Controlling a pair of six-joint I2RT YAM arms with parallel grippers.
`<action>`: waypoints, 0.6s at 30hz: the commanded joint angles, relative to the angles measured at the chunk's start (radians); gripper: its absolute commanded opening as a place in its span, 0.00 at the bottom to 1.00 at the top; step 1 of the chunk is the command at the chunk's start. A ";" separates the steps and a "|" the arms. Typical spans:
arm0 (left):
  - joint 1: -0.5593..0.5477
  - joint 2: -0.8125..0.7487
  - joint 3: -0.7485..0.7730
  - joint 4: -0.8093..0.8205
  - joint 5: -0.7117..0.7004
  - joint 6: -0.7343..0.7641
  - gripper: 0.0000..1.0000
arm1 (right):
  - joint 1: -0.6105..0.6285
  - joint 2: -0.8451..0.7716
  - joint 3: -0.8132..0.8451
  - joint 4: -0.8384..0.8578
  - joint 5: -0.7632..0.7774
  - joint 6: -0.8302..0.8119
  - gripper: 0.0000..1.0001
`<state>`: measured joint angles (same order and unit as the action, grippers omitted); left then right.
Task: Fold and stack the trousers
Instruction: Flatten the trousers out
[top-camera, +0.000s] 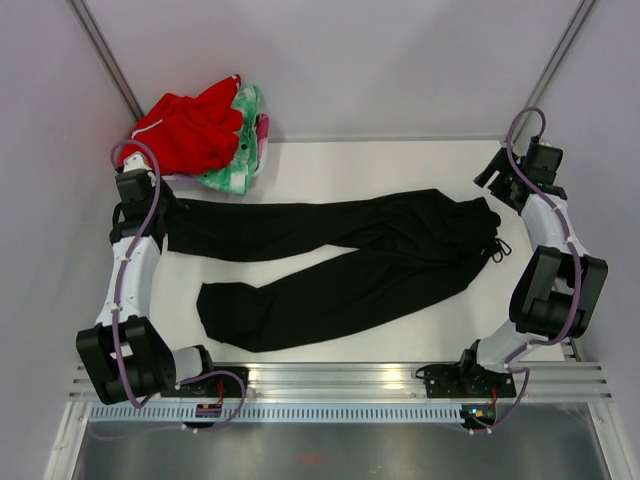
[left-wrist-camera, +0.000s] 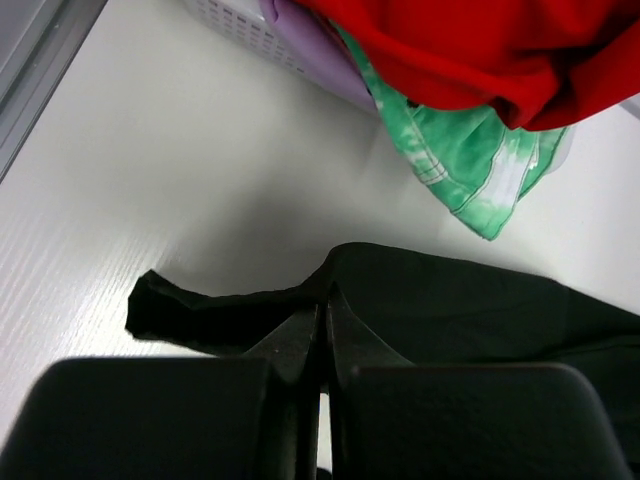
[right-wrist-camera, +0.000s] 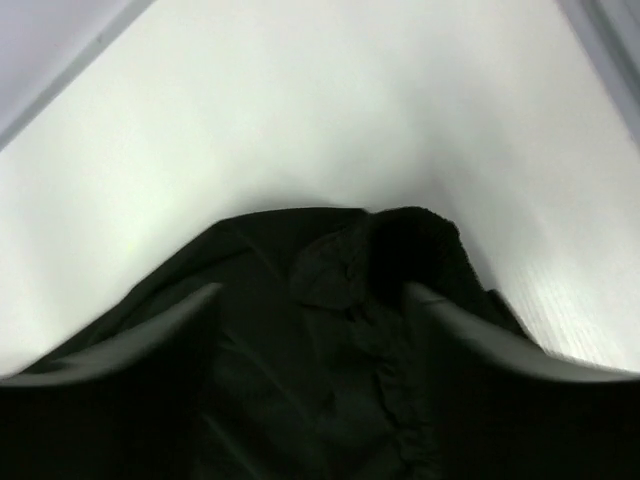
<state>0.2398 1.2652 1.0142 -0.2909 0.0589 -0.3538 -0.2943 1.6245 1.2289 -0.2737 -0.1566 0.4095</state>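
The black trousers (top-camera: 350, 260) lie spread across the table, waist at the right and two legs reaching left. My left gripper (top-camera: 163, 213) is at the end of the upper leg. In the left wrist view it (left-wrist-camera: 325, 312) is shut, and the leg's fabric (left-wrist-camera: 450, 310) rises in a peak to its tips. My right gripper (top-camera: 493, 182) hangs over the waist's far corner. In the right wrist view it (right-wrist-camera: 312, 295) is open, with the gathered waist (right-wrist-camera: 350, 330) between and below the fingers (right-wrist-camera: 450, 325). The drawstring (top-camera: 497, 248) lies at the waist's right edge.
A red garment (top-camera: 190, 130) and a green-and-pink cloth (top-camera: 245, 150) are heaped at the back left, hanging over a white basket (left-wrist-camera: 245, 35). Side walls stand close to both arms. A metal rail (top-camera: 340, 385) runs along the near edge.
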 joint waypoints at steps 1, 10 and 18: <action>0.004 -0.024 -0.005 -0.024 0.001 0.047 0.02 | -0.048 0.014 0.086 -0.039 0.005 -0.061 0.88; 0.004 -0.035 -0.052 -0.033 0.055 0.030 0.02 | -0.057 0.265 0.366 -0.071 -0.213 -0.179 0.94; 0.004 -0.006 -0.054 -0.034 0.061 0.036 0.02 | -0.042 0.426 0.315 -0.151 -0.070 -0.235 0.90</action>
<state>0.2401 1.2503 0.9638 -0.3351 0.0986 -0.3500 -0.3367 2.0380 1.5894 -0.3824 -0.2714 0.2104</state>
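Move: The open right hand is just clear of the trousers' waistband corner, which lies about 4 cm ahead, 3 cm to its right and 13 cm below; the drawstring lies some 10 cm nearer the base than that corner. The left hand still pinches the far leg's cuff in the air; from it the near leg's end lies about 20 cm back, 9 cm right and 18 cm below, the laundry basket some 19 cm ahead. Right hand opens wider, arcs about 6 cm forward, then drops towards the waistband corner; left eases the cuff down. ##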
